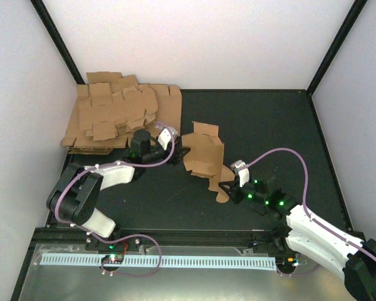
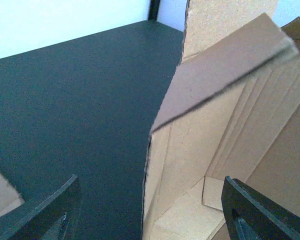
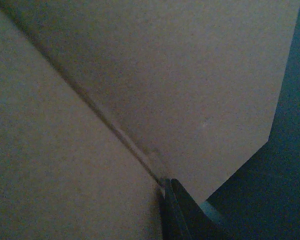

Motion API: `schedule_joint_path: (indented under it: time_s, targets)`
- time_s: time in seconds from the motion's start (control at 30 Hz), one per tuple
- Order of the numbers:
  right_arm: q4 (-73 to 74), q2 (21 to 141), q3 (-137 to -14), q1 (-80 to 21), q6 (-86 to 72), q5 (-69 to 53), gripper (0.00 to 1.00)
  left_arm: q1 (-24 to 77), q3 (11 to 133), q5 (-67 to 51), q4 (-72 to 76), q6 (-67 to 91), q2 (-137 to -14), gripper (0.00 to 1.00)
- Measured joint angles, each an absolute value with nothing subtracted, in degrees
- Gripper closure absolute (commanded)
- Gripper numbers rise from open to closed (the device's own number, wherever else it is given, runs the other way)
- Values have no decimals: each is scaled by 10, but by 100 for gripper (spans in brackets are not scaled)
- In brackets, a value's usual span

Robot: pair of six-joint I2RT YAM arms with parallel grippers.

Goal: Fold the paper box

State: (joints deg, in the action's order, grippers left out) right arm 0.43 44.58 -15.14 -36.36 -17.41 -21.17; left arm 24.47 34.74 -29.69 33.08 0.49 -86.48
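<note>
The paper box [image 1: 203,153] is a partly folded brown cardboard piece standing near the middle of the black table, with one flap [image 1: 222,183] trailing toward the front right. My left gripper [image 1: 180,150] is at the box's left side. In the left wrist view it is open [image 2: 150,182], with the box's upright wall edge [image 2: 190,150] between its fingers [image 2: 250,210]. My right gripper [image 1: 225,188] is at the trailing flap. In the right wrist view its fingers [image 3: 175,210] are pressed together on the cardboard [image 3: 140,75], which fills the frame.
A thick pile of brown cardboard sheets [image 1: 116,116] lies at the back left corner, just behind the left arm. White walls enclose the table [image 1: 269,125] on three sides. A white ridged strip [image 1: 175,261] runs along the near edge.
</note>
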Motion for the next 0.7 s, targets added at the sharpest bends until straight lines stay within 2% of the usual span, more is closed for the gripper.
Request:
schedule_joint_path:
  time_s: [0.13, 0.33, 0.4, 0.5, 0.7]
  targets:
    - [4, 445, -151, -364, -173, -212, 83, 229, 373, -357, 340, -14, -897, 29]
    - [4, 445, -151, -364, -171, -212, 84, 227, 404, -404, 339, -36, -915, 47]
    - [4, 445, -151, -364, -170, -212, 84, 227, 417, -413, 339, -39, -920, 55]
    - [4, 445, -151, -364, -170, -212, 84, 227, 427, -417, 339, -36, -924, 73]
    - [4, 446, -151, -364, -170, -212, 84, 241, 427, -403, 340, -22, -929, 85]
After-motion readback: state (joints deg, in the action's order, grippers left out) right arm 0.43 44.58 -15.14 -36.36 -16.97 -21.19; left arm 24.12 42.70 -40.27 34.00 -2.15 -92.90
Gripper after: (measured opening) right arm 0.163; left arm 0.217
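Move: The left hand's wide-open fingers already straddle the upright left edge of the box's far wall. The small side flap there lies about 3 cm to its right, 2 cm farther out and some 3 cm above. From that hand, the box's middle is about 7 cm right, 1 cm back and 6 cm lower, and the raised lid panel is about 7 cm right, 6 cm ahead and 5 cm up. From the right hand the small flap lies about 15 cm ahead, 11 cm left and 6 cm higher. Fingers of the left hand close from wide to about a fifth open around the far wall's left edge and its small flap, one finger outside the wall and one inside, pinching the cardboard. Meanwhile the hand eases about 3 cm right and then rises some 2 cm, turning roughly 10 degrees clockwise. The right hand stays still, its nearly shut tips kept at the crease by the box's near-right panels. ##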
